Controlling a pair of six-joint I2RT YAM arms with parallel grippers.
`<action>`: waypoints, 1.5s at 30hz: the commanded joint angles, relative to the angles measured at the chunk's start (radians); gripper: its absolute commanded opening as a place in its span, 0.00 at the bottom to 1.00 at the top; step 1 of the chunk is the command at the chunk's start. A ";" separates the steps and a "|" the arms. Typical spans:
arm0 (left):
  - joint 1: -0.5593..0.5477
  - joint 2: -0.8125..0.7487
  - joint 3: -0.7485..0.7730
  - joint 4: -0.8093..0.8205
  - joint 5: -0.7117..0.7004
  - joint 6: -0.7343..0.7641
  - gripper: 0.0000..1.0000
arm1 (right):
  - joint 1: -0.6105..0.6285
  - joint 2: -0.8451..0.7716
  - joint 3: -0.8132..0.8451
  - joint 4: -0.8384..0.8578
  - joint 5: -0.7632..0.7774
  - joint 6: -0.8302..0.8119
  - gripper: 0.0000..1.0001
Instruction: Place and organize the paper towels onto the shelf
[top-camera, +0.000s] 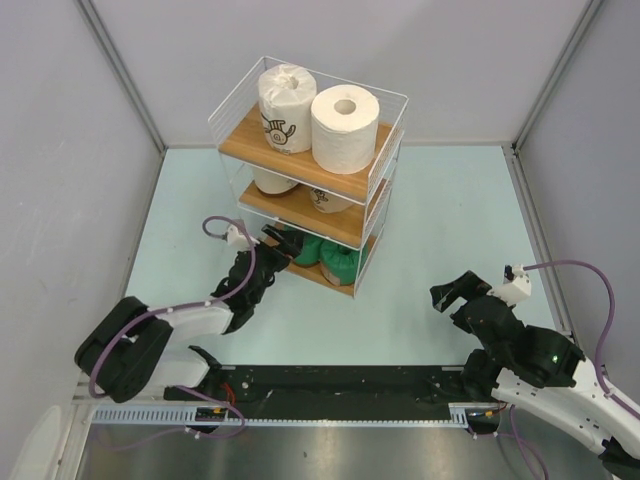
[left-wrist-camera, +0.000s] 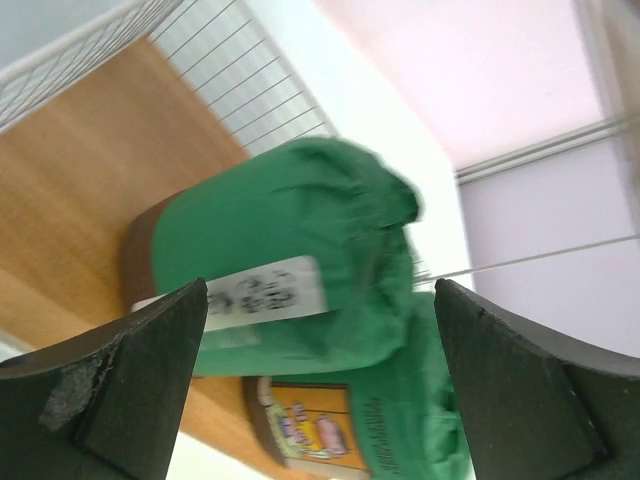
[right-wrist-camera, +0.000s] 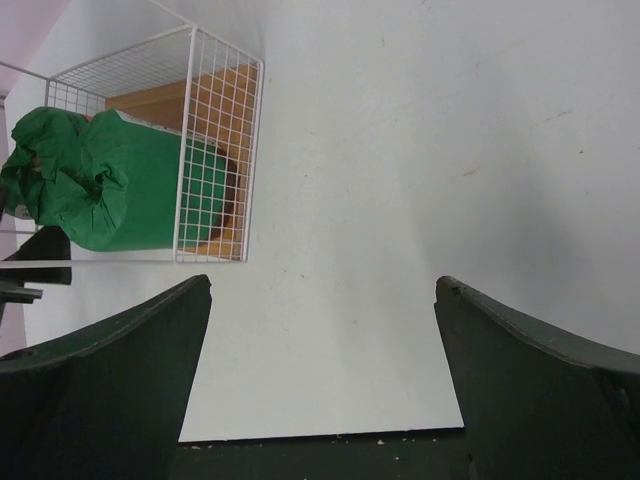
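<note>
The white wire shelf (top-camera: 243, 140) holds all the paper towels I see. A logo-wrapped white roll (top-camera: 285, 110) and a plain white roll (top-camera: 345, 130) stand on its top board. Two beige rolls (top-camera: 328, 203) sit on the middle board, two green rolls (top-camera: 338, 262) on the bottom one. My left gripper (top-camera: 283, 252) is open at the bottom tier's front. In the left wrist view a green roll (left-wrist-camera: 290, 250) lies just beyond the spread fingertips (left-wrist-camera: 180, 320), with the second green roll (left-wrist-camera: 420, 410) beside it. My right gripper (top-camera: 452, 290) is open and empty over bare table.
Grey walls enclose the pale table (top-camera: 440, 220) on three sides. A black strip (top-camera: 350, 380) runs along the near edge between the arm bases. In the right wrist view the shelf's wire side (right-wrist-camera: 220, 150) and a green roll (right-wrist-camera: 110, 185) lie far left.
</note>
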 joint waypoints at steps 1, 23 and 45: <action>-0.006 -0.079 0.009 -0.004 0.013 0.031 1.00 | 0.006 0.009 0.032 0.009 0.022 0.011 0.99; -0.005 -0.496 -0.096 -0.311 0.006 0.091 1.00 | 0.007 0.051 0.032 0.070 0.005 -0.032 0.97; -0.005 -0.684 -0.137 -0.518 0.052 0.063 1.00 | -0.548 0.483 -0.006 0.806 -0.804 -0.403 0.24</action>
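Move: My open left hand is at the front of the bottom shelf. The left green roll stands roughly 8 cm ahead of it and 3 cm to its right, about 5 cm lower; the right green roll is some 12 cm to its right and 3 cm ahead. From my right hand, the shelf's lower right side lies about 14 cm ahead and 19 cm left, around 9 cm lower, with the right green roll behind its mesh, 13 cm ahead and 27 cm left. I draw my left hand back out from the bottom shelf, about 7 cm back and 4 to 5 cm left, first lifting, dipping slightly, arching higher, then sinking again, fingers wide open. Midway my right hand starts: it swings left, then reaches some 9 cm forward towards the shelf's right side, rising slightly, while its fingers close to about a third open on nothing. ##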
